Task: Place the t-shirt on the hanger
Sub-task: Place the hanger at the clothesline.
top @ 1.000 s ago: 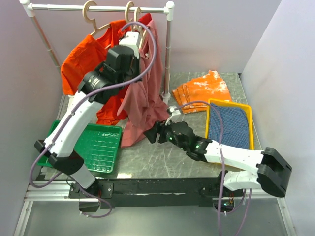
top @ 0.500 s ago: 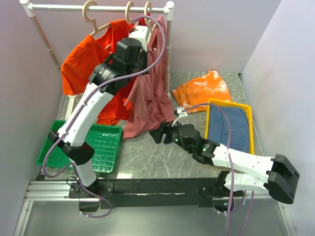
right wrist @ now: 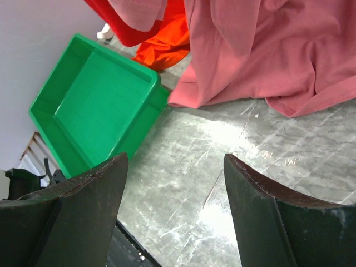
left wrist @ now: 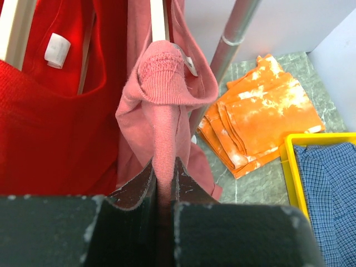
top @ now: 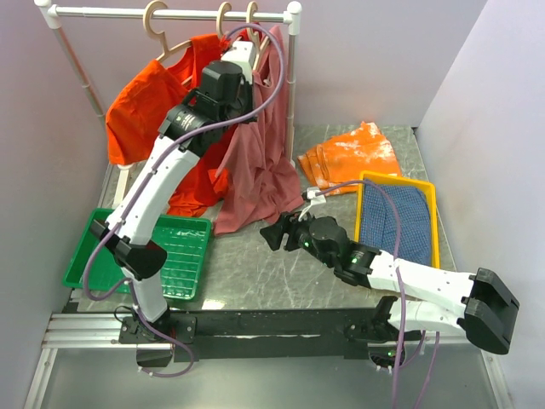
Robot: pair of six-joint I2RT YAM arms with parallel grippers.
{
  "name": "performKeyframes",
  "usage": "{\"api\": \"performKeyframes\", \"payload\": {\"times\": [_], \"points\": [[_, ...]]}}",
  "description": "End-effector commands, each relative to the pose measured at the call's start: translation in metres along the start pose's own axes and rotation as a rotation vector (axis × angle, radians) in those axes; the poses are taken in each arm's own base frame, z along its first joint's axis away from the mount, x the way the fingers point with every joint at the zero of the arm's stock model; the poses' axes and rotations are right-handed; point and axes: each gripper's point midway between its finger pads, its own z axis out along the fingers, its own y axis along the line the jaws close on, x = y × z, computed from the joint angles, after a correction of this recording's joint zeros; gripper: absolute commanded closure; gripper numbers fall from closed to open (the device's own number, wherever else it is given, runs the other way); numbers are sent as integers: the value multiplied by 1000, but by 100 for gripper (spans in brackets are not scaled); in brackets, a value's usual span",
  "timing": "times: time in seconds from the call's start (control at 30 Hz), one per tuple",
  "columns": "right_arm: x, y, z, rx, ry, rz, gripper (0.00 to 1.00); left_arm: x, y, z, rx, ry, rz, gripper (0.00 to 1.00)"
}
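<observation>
The dusty rose t-shirt (top: 260,166) hangs from the right end of the rail, and its hem rests crumpled on the table. My left gripper (top: 242,58) is up by the rail, shut on a fold of the t-shirt's neckband (left wrist: 161,105). In the left wrist view the gripper (left wrist: 164,164) pinches that fold. The pale hanger (left wrist: 158,21) runs down inside the neck opening, and its hook (top: 254,12) sits over the rail. My right gripper (top: 271,232) is low over the table in front of the hem (right wrist: 267,61). Its jaws (right wrist: 175,161) are open and hold nothing.
A white rail (top: 111,14) carries two more hangers, one with an orange t-shirt (top: 136,98) and one with a red t-shirt (left wrist: 55,122). A green tray (top: 174,247) lies at the left. Folded orange cloth (top: 353,152) and a yellow tray (top: 398,177) with blue checked fabric lie at the right.
My left gripper has moved right towards the rail's end, sliding the t-shirt and its hanger along the rail with it. My right gripper has slid a little to the right, away from the hem.
</observation>
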Motion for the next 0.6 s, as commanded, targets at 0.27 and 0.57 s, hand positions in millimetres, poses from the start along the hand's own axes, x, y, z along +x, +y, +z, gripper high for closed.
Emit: {"api": "performKeyframes", "payload": {"times": [0.27, 0.57], "points": [[-10, 2, -3, -4, -37, 3, 23, -30, -9, 5, 95, -105, -6, 81], [-30, 7, -13, -1, -78, -4, 22, -61, -2, -58, 129, -206, -44, 2]]}}
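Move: The left hand pinches the near shoulder of the pink t-shirt on its hanger. The clothesline, with the hanger's hook at it, is about 14 cm ahead, 1 cm left and 12 cm up. The red shirt hangs roughly 8 cm left and 8 cm ahead; the rack's right post is some 8 cm right and 13 cm ahead. From the idle right hand, that hook spot is about 33 cm ahead, 4 cm left and 35 cm up. The left hand eases about 1 cm forward towards the clothesline, opening wide to let go of the t-shirt's shoulder. ##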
